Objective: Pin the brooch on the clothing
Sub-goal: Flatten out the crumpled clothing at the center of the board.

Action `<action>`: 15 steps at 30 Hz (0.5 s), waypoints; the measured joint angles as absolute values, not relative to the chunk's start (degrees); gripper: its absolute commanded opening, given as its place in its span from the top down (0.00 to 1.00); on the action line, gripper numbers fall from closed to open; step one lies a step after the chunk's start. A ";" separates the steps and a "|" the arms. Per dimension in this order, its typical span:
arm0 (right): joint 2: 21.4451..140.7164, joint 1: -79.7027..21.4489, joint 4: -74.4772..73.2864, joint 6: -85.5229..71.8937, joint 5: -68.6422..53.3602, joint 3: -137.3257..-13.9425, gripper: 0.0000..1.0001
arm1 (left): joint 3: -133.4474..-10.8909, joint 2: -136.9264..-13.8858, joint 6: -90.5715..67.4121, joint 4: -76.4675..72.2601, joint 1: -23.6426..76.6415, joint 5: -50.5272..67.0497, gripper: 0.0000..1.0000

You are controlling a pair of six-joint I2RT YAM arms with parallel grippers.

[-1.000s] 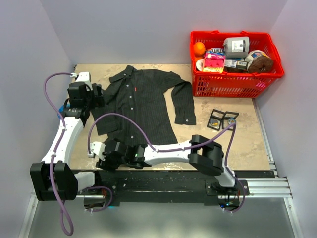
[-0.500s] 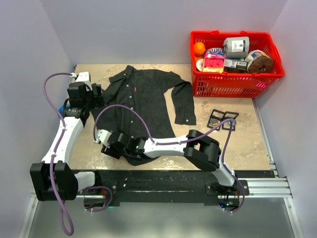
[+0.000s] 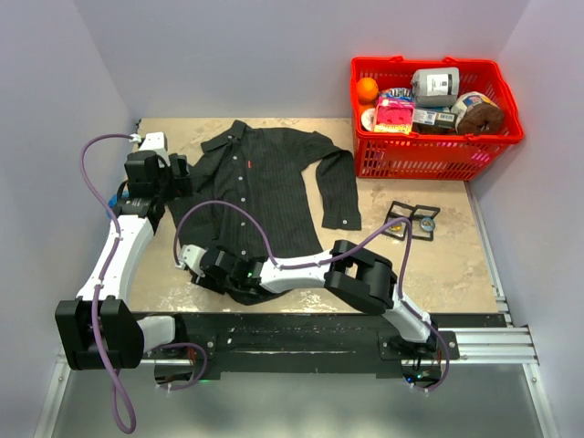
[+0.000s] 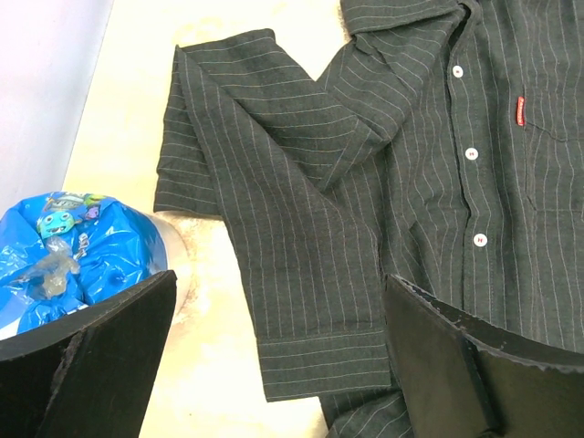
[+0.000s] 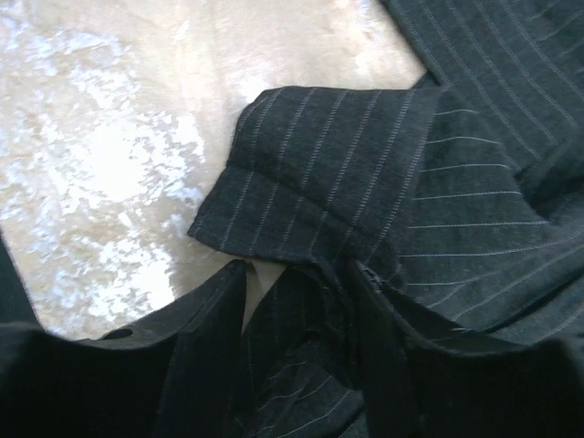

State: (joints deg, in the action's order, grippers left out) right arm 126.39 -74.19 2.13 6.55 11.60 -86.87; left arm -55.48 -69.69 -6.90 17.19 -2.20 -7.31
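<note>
The clothing (image 3: 265, 187), a dark pinstriped shirt with pale buttons and a tiny red tag (image 4: 520, 111), lies spread on the tan table. My left gripper (image 3: 178, 173) hovers open above the shirt's left sleeve; the sleeve cuff (image 4: 324, 360) lies between its wide-apart fingers (image 4: 456, 356) with nothing held. My right gripper (image 3: 193, 263) is low at the shirt's near left corner. In the right wrist view its jaws (image 5: 301, 310) straddle a raised fold of the striped cloth (image 5: 310, 192), and a sliver of table shows beside one finger. No brooch is plainly in view.
A red basket (image 3: 436, 146) full of groceries stands at the back right. Two small black square cards (image 3: 412, 219) lie on the table right of the shirt, partly under the right arm's cable. A blue printed wrapper (image 4: 64, 246) sits by the left wall.
My right gripper moved from the table's front edge down onto the shirt's near corner, and its jaws narrowed a little around the cloth. The left arm stayed still.
</note>
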 measured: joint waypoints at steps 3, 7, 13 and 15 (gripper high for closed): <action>126.39 -74.19 2.68 6.48 12.84 -86.80 0.69 | -55.48 -69.69 -6.90 17.17 -2.20 -7.11 0.01; 126.19 -74.26 4.03 6.26 12.95 -85.82 0.87 | -55.48 -69.69 -6.92 17.17 -2.20 -6.87 0.01; 123.50 -75.00 4.34 5.15 9.39 -84.79 0.95 | -55.48 -69.69 -6.92 17.15 -2.22 -6.63 0.01; 122.56 -75.50 4.60 4.40 6.98 -84.97 0.96 | -55.48 -69.69 -6.92 17.15 -2.20 -6.63 0.01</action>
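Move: My right hand is down at the shirt's crumpled lower-left hem corner, with the cloth right between my half-open fingertips, about 1 cm below the hand point. The left cuff lies some 10 cm ahead and 1 cm left. The lowest visible button is about 8 cm ahead and 8 cm right, and the board's near edge about 6 cm back, straight behind. From my left hand the hem corner lies roughly 18 cm back, 11 cm right and 17 cm down. I keep my right hand almost still at the board and shut its half-open fingers, pinching the hem corner. Then I draw it up about 3 cm and back some 2.5 cm towards the near edge, drifting a little left, while the fingertips tip up slightly. ##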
